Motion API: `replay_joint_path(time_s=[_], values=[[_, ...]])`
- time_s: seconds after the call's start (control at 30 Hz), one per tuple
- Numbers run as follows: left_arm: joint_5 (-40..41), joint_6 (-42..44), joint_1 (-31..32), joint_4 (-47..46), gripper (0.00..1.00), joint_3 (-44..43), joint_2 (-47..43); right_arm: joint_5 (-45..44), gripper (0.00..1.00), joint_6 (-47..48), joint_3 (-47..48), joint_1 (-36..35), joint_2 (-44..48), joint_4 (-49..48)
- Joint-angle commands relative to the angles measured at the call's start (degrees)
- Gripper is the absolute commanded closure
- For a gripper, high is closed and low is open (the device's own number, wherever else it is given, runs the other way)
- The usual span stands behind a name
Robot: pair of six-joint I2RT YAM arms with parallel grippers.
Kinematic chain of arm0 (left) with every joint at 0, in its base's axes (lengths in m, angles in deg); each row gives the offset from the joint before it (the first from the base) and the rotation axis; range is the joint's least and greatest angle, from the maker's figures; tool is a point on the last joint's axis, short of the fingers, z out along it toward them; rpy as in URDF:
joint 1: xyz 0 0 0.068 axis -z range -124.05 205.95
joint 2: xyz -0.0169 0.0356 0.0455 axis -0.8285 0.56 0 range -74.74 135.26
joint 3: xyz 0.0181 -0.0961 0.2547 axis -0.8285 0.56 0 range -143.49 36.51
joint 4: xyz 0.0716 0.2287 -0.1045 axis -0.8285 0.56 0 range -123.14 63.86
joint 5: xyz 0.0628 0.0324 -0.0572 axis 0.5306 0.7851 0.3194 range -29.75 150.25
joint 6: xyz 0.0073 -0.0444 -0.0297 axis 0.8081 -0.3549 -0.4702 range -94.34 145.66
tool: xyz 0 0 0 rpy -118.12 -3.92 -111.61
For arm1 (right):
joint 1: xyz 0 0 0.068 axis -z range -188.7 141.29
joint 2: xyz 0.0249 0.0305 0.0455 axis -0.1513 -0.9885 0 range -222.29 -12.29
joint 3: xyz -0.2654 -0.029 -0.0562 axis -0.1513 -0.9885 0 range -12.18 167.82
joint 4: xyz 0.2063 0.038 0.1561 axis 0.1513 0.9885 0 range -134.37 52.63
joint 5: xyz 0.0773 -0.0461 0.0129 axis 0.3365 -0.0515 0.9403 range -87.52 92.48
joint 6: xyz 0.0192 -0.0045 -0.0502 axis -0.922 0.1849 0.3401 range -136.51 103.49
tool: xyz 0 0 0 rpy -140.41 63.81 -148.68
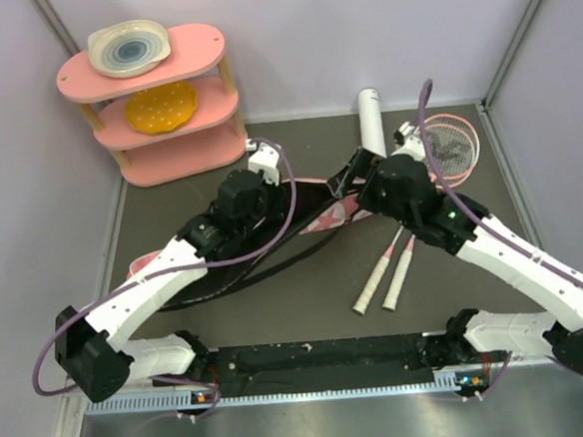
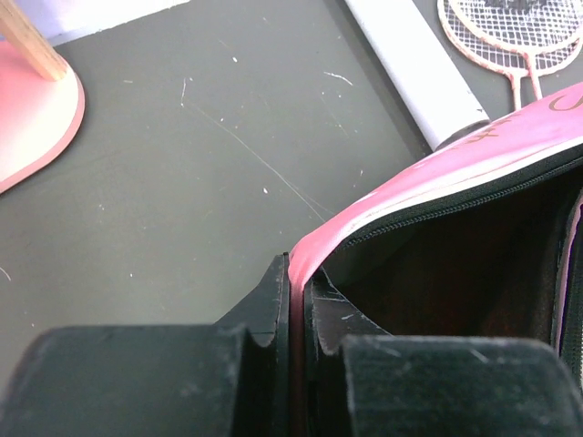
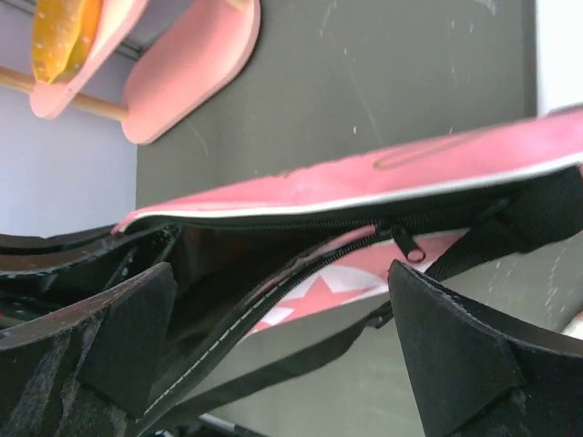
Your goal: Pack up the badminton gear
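Note:
The long pink racket bag (image 1: 316,217) lies mid-table with its zipper undone and its dark inside showing (image 3: 237,273). My left gripper (image 2: 296,300) is shut on the bag's upper pink edge (image 2: 455,159) and holds it up off the table. At the bag's right end my right gripper (image 3: 282,337) stands open, nothing between its fingers, and the zipper pull (image 3: 410,248) hangs just beyond them. Two pink-framed rackets (image 1: 452,147) lie to the right, white handles (image 1: 386,277) toward me. The white tube (image 1: 370,121) lies at the back. No shuttlecock shows.
A pink three-tier shelf (image 1: 159,118) with plates stands at the back left corner; its base shows in the left wrist view (image 2: 36,118). Black bag straps (image 1: 246,277) trail over the dark table toward the front. Walls close in on the back and both sides.

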Motion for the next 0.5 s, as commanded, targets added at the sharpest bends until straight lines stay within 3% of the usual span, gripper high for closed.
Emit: replay_joint_path(time_s=[0.0,0.1,0.23,0.47], values=[[2.6,-2.0,-0.2,-9.6,1.00,0.4,-4.1,-3.1,0.01,-13.4,0.1,-3.6,-1.3,-0.1],[1.1,-2.1,-0.1,-9.8,1.00,0.9,-5.2,-5.2,0.04,-18.5,-1.6,-5.2,-2.6,-0.1],[-0.6,-2.3,-0.2,-10.0,1.00,1.2,-5.9,-8.0,0.23,-23.2,-3.5,-5.8,-3.7,0.0],[-6.7,-3.3,-0.1,-13.0,1.00,3.2,-7.9,-11.7,0.30,-24.8,-2.2,-5.8,-6.4,0.1]])
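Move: The right hand, wide open, is heading for the zip pull on the open racket bag's mouth, some 7 cm below it and 3 cm ahead, roughly in line sideways. The white tube's middle lies about 18 cm ahead of the right hand, 6 cm to its right and 24 cm down; the racket handles are around 11 cm back, 6 cm right and 26 cm down. From the left hand, already pinching the bag's pink rim, the pull is about 14 cm right, 2 cm back and slightly lower. The left hand keeps its pinch on the pink rim, easing it up and back by a couple of centimetres. The right hand sinks about 5 cm and shifts 2 to 3 cm left onto the bag's mouth, tipping down and turning clockwise some 10 degrees each, its fingers closing by about a quarter around the zip edge without a visible grip. ##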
